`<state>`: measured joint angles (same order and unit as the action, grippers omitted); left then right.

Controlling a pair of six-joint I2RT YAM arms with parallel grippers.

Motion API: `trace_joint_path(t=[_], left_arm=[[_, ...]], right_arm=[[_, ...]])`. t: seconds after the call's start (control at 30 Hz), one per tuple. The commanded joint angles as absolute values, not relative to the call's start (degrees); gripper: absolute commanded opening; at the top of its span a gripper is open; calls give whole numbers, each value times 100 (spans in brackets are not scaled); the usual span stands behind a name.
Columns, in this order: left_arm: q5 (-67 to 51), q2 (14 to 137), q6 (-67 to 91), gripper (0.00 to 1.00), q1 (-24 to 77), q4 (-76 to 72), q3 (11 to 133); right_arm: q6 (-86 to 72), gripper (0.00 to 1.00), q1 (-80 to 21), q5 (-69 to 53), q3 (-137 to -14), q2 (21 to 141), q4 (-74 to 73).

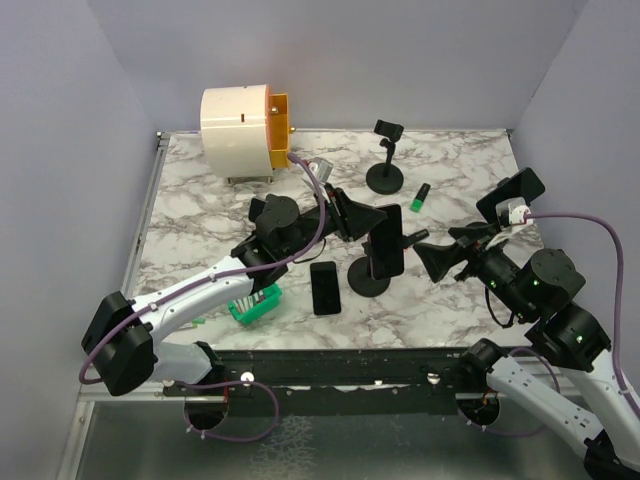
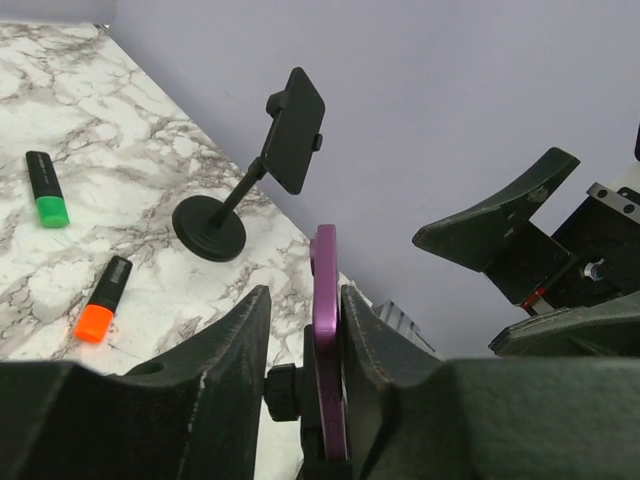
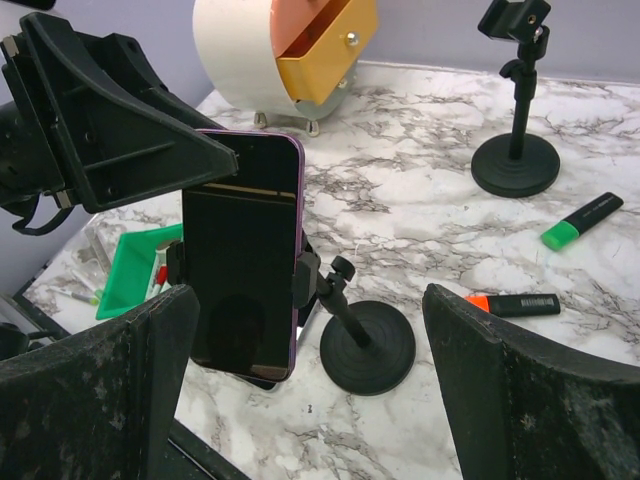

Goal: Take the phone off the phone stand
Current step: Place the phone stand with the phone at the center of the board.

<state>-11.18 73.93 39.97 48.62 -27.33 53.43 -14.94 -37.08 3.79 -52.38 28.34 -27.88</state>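
Observation:
A dark phone with a purple edge [image 1: 388, 240] [image 3: 245, 255] stands upright, clamped in the black phone stand [image 1: 368, 278] [image 3: 367, 346] near the table's middle. My left gripper [image 1: 355, 215] [image 2: 306, 300] straddles the phone's top edge [image 2: 325, 340]. One finger lies against the phone's face. The other stands off it with a gap, so the jaws are open. My right gripper [image 1: 440, 255] [image 3: 310, 300] hovers wide open just right of the stand, facing the phone's screen and touching nothing.
A second phone [image 1: 324, 287] lies flat left of the stand, beside a green bin [image 1: 255, 303]. At the back are another stand [image 1: 386, 160], a white drawer unit [image 1: 243, 133] and a green highlighter [image 1: 421, 197]. An orange highlighter [image 3: 515, 303] lies right of the stand.

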Motion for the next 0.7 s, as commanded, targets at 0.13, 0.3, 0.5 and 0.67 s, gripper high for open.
trace_joint_path(t=[0.13, 0.3, 0.5, 0.67], left_arm=[[-981, 7188, 3921, 42, 4855, -2839, 5313], [-908, 7052, 3799, 53, 4857, -2830, 5306], [-114, 6467, 3550, 98, 4854, -2773, 5062], [797, 5872, 3183, 99, 4854, -2653, 4728]], right_arm=[[-1356, 100, -3738, 413, -5331, 2855, -2784], [-1289, 100, -3735, 459, -5448, 2921, -2849], [-1141, 100, -3735, 629, -5792, 3185, -2975], [-1090, 100, -3735, 1211, -6235, 3597, -3119]])
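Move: The left fingers straddle the top edge of the phone in the stand, the phone's middle about 2 cm back, 2 cm right and 6 cm below that hand. Nearly under the hand, 24 cm down, is the stand's round base; at table level the loose phone lies 12 cm left and 4 cm back, the orange marker roughly 10 cm ahead and 12 cm right. From the right hand the stand's phone is about 5 cm ahead, 10 cm left and 6 cm below. Easing off slowly at first and then quickly, the left hand goes left and up, about 5 cm left and 4 cm up, its fingers spreading from part open to fully wide and coming clear of the phone's top edge. It swings some 10 degrees counter-clockwise, fingertips tipping up. Late on, the right hand, still wide open, rises about 2.5 cm and edges forward. ##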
